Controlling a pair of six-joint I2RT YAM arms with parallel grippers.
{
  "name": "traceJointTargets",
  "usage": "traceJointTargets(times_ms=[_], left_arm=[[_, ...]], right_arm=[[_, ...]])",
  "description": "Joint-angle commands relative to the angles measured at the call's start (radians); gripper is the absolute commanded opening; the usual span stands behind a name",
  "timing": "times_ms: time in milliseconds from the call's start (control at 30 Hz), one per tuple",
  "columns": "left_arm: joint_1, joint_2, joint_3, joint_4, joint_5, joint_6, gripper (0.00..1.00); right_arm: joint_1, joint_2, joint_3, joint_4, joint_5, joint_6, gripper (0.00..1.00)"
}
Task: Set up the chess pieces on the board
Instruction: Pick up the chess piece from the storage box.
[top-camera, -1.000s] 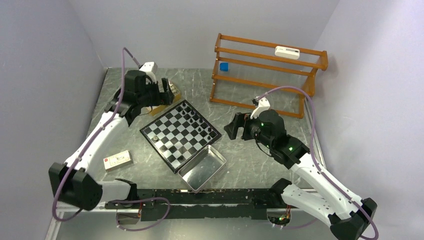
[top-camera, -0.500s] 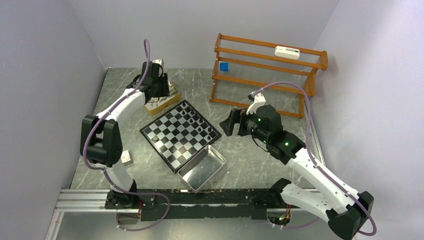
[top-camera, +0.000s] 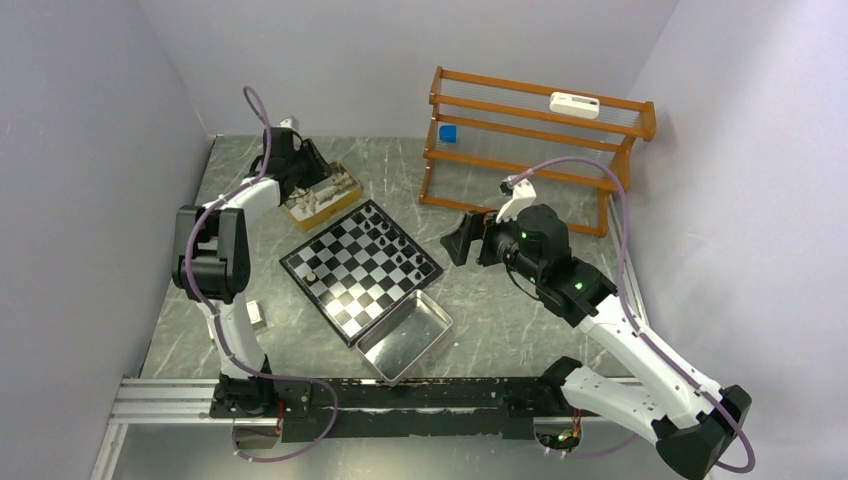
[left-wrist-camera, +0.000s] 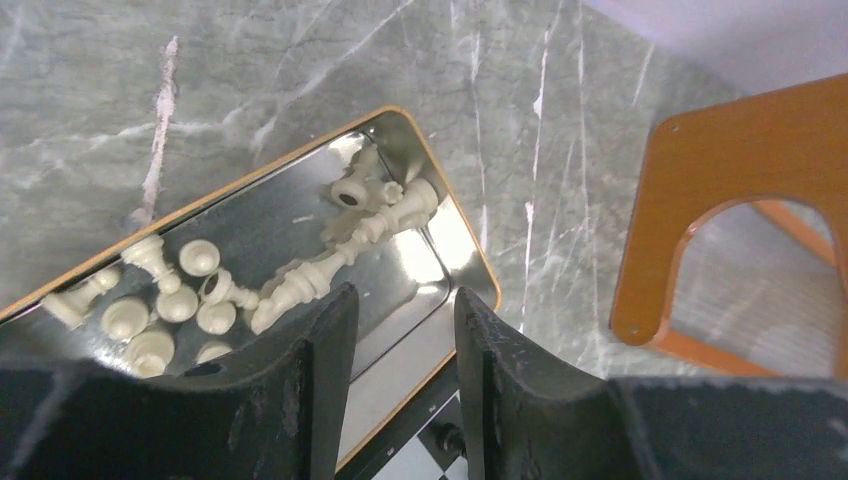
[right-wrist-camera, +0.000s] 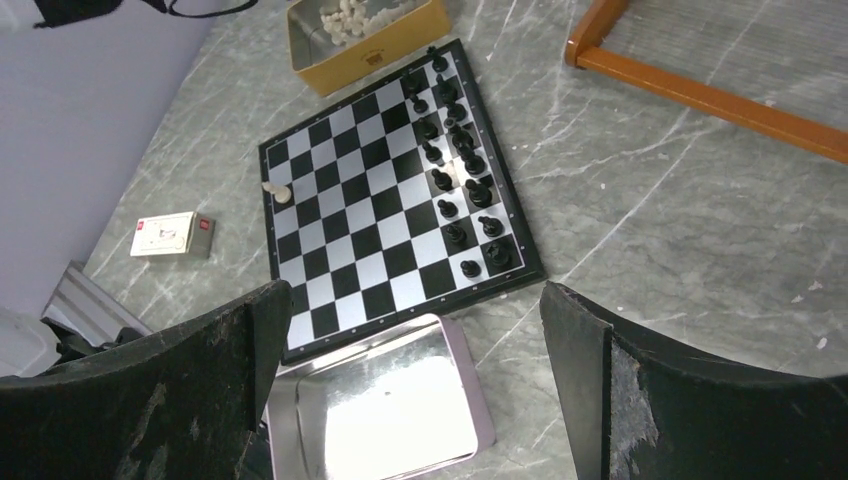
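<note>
The board (top-camera: 360, 268) lies mid-table with black chess pieces (top-camera: 400, 250) in two rows along its far-right side and one pale piece (top-camera: 312, 274) near its left edge. More pale chess pieces (left-wrist-camera: 300, 270) lie heaped in the gold-rimmed box (top-camera: 320, 195). My left gripper (top-camera: 300, 175) hangs over that box's far-left end. In the left wrist view the left gripper (left-wrist-camera: 405, 300) has its jaws part-way apart with nothing between them. My right gripper (top-camera: 460, 240) hovers right of the board, wide open and empty. The right wrist view shows the board (right-wrist-camera: 390, 200) beyond the right gripper (right-wrist-camera: 415, 295).
A shiny metal tray (top-camera: 405, 335) sits at the board's near corner. A wooden rack (top-camera: 530, 150) stands at the back right, holding a blue cube (top-camera: 448, 133) and a white item (top-camera: 574, 103). A small card box (right-wrist-camera: 170, 233) lies left of the board.
The left arm has lowered and its gripper has drawn back-left over the gold box, jaws narrowing. The right gripper has crept slightly toward the back.
</note>
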Motion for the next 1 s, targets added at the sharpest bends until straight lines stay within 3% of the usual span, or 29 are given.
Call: traceJointTargets(times_ms=[0, 400, 967], left_arm=[[0.037, 0.042, -0.034, 0.233, 0.174, -0.123, 0.45], [0.044, 0.155, -0.035, 0.325, 0.194, -0.156, 0.43], [0.045, 0.235, -0.042, 0.379, 0.210, -0.194, 0.48]], right_arm=[[0.004, -0.024, 0.023, -0.005, 0.033, -0.008, 1.00], [0.003, 0.012, 0.031, 0.005, 0.050, -0.016, 1.00], [0.004, 0.010, 0.034, 0.007, 0.074, -0.018, 1.00]])
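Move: The white piece the left hand heads for lies on its side in the storage box's far end, about 4 cm ahead, 3 cm to the right and 8 cm below. Another white piece leans in the corner just beside it, roughly 2 cm farther out and 2 cm to its left. From the hand, the cluster of short white pieces sits some 8 cm left and 5 cm back. For the right hand the aimed-at piece is about 30 cm ahead, 30 cm left and well below. Downwards, and at first also forward, the left hand sinks about 6 cm into the far end of the storage box, gaining some 2 to 3 cm forward and a little to the right as it nears the lying white piece. The forward part fades early while the descent goes on. The wrist rolls about 15 degrees, left side dipping, and the fingers stay roughly half open, with no touch to be seen. ##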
